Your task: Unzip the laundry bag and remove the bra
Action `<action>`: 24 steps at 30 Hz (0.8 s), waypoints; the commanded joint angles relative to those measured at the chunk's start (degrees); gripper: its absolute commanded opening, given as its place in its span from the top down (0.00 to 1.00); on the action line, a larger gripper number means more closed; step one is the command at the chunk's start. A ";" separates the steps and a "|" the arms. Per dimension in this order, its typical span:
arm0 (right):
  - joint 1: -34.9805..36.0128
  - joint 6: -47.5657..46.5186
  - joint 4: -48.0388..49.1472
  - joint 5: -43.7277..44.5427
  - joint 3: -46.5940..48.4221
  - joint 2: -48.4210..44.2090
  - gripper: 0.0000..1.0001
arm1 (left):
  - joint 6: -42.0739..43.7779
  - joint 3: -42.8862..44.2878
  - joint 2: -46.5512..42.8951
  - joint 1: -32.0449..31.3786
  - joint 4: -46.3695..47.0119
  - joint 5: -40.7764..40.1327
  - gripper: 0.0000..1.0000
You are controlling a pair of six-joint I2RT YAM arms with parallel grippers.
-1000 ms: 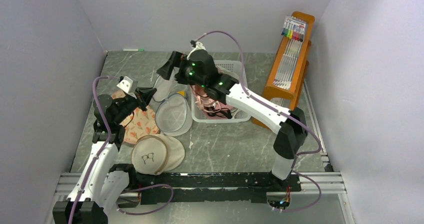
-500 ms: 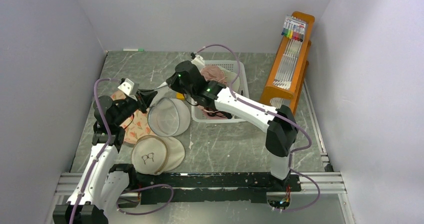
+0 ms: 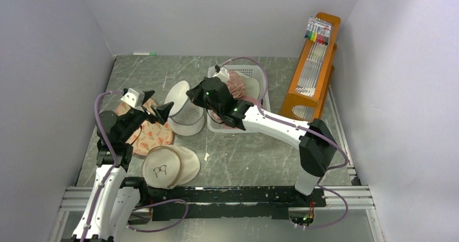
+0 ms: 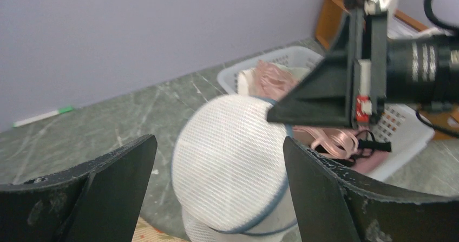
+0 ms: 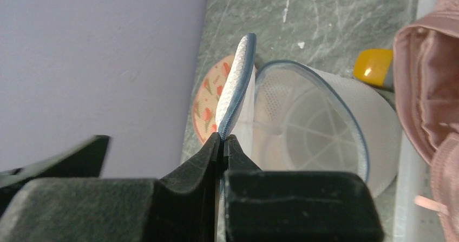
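Observation:
The laundry bag, white mesh with a grey-blue zipper band, stands open on the table, its round lid lifted on edge. My right gripper is shut on the lid's rim. The bag's inside shows bare mesh. The bra, dusty pink satin, lies in the white basket; it also shows in the right wrist view and the left wrist view. My left gripper is open and empty just left of the bag, which shows between its fingers.
A cream pad with orange flowers lies under the left arm. A beige round pouch with a glasses print lies near the front. An orange rack leans at the right wall. A yellow item lies behind the bag.
My right gripper came down and toward the left with the lid rim; the bag went from lying flat to standing open. My left gripper moved right, closer to the bag.

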 commanded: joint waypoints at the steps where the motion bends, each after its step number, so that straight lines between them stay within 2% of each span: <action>1: 0.34 -2.02 7.32 1.00 -5.38 -3.16 1.00 | 0.21 1.19 -3.96 0.45 -1.31 -8.79 0.02; 6: 0.27 -2.78 8.41 2.32 -8.85 -3.58 0.98 | 0.36 0.53 -7.01 0.44 -2.37 -14.68 0.04; 13: 0.26 -8.53 3.33 6.27 -13.25 -7.26 0.58 | -0.20 0.77 -7.92 0.40 -3.30 -16.47 0.04; 18: 0.19 -24.04 2.27 7.80 -18.61 -15.50 0.32 | -0.47 1.09 -7.65 0.43 -3.67 -16.47 0.04; 21: 0.17 -36.84 0.60 4.04 -21.48 -22.32 0.26 | -1.22 2.36 -6.55 0.45 -4.90 -16.11 0.03; 24: 0.19 -42.80 -4.01 4.63 -21.27 -30.00 0.21 | -3.49 6.23 -3.86 0.38 -7.47 -15.38 0.03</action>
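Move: The mesh lid's edge is already pinched in the shut right fingers; the laundry bag it must close lies almost under them, its middle about 3 cm to the left, 2 cm back and some 15 cm down. The basket with the pink bra is centred roughly 17 cm to the right and 4 cm farther out, and the yellow block lies about 5 cm straight ahead on the table. From the open left hand the bag is some 5 cm ahead and 8 cm to the right, well below. The right hand lowers the raised mesh lid about 5 cm towards the laundry bag's opening, spreads its fingers in the last part of that descent to let go of the rim, then swings away some 8 cm to the right and a little back, rising again and rolling some 30 degrees as it heads for the basket. Meanwhile the left hand, still wide open and empty, draws off about 4 cm to its left and a little up, turning counter-clockwise, clear of the lid. ##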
